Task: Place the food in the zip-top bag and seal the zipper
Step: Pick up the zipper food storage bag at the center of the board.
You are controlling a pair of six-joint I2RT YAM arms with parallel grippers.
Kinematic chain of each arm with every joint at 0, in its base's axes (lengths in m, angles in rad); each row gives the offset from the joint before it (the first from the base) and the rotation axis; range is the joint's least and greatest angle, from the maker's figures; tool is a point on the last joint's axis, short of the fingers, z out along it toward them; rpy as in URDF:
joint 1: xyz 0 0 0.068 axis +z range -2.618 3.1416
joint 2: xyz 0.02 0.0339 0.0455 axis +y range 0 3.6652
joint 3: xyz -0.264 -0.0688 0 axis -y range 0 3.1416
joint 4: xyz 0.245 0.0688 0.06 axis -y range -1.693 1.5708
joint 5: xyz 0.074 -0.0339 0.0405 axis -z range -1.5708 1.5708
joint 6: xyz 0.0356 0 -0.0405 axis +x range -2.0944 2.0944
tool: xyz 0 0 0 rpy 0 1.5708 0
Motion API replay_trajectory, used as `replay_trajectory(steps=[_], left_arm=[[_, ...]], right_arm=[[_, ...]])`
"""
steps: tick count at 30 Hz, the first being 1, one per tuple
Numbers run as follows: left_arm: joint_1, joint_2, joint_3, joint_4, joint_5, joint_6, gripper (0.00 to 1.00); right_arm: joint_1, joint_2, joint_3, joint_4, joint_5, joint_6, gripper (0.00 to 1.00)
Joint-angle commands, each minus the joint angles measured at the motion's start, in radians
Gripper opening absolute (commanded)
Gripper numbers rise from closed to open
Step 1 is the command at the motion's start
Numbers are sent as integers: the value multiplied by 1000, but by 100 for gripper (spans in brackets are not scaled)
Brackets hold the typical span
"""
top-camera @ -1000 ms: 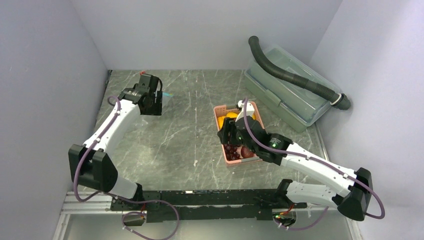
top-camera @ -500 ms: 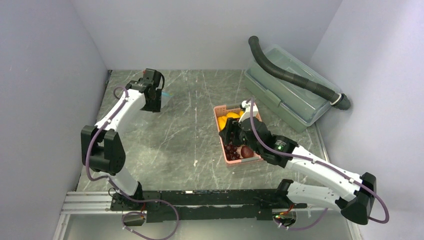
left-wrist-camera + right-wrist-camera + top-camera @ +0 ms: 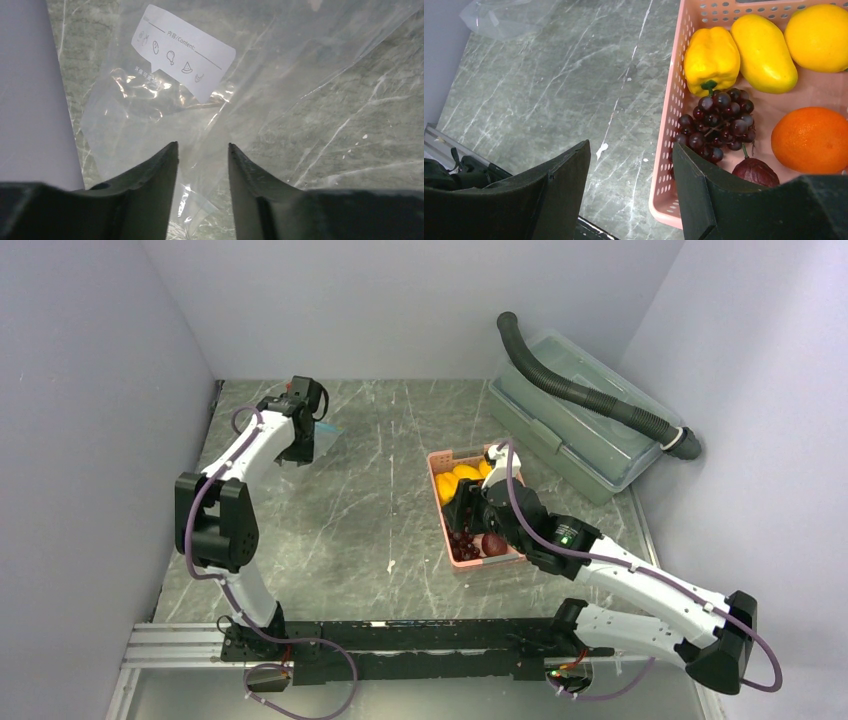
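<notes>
The zip-top bag (image 3: pixel 200 100) lies flat and clear on the marble table, its white label (image 3: pixel 182 50) facing up. A bit of the teal zipper (image 3: pixel 328 429) shows beside my left arm. My left gripper (image 3: pixel 202 146) is low over the bag, open, with nothing between its fingers. The food sits in a pink basket (image 3: pixel 669 190): a yellow pepper (image 3: pixel 711 57), yellow fruits (image 3: pixel 764 52), an orange (image 3: pixel 809 140), grapes (image 3: pixel 719 122) and a reddish-brown fruit (image 3: pixel 756 172). My right gripper (image 3: pixel 630 145) hangs open over the basket's left wall, holding nothing.
A large clear lidded box (image 3: pixel 580 430) stands at the back right with a black ribbed hose (image 3: pixel 590 395) lying across it. The left wall (image 3: pixel 30 100) is close beside the bag. White walls close in the table on three sides.
My left arm has folded in and brought its gripper down over the bag, and its jaws have narrowed. My right gripper has shifted slightly along the basket, still open.
</notes>
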Motion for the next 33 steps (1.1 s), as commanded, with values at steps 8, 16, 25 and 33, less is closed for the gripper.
replay_trajectory(steps=[8,16,25,33], left_arm=[[14,-1,-3,21,17,10,0],[16,-80,-24,38,72,-26,0],[16,-231,-92,63,151,-131,0],[16,-353,-145,75,236,-212,0]], right_arm=[[-2,-27,-3,23,-1,10,65],[-1,-38,2,27,-19,13,65],[2,-23,17,83,-103,-10,65],[8,29,47,144,-192,-19,65]])
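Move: Right under the left fingers, which stand open astride its film, lies the zip-top bag, its middle about 5 cm ahead, 1 cm to the right and barely 1 cm lower. Its printed label is some 5 cm ahead and 1 cm left of the hand, the zipper strip roughly 9 cm ahead and 2 cm right. From the right hand the bag's middle is about 18 cm ahead, 31 cm left and 9 cm lower. Closing fully on the bag's film while staying in place, the left fingers pinch a fold short of the label, then lift it about 5.5 cm, drawing back and to the right some 2.5 cm each as the wrist tilts about 20 degrees, fingertips swinging outward and right. The right hand, still open and empty, drifts some 2 cm left towards the bag late on, turning slightly counter-clockwise. ##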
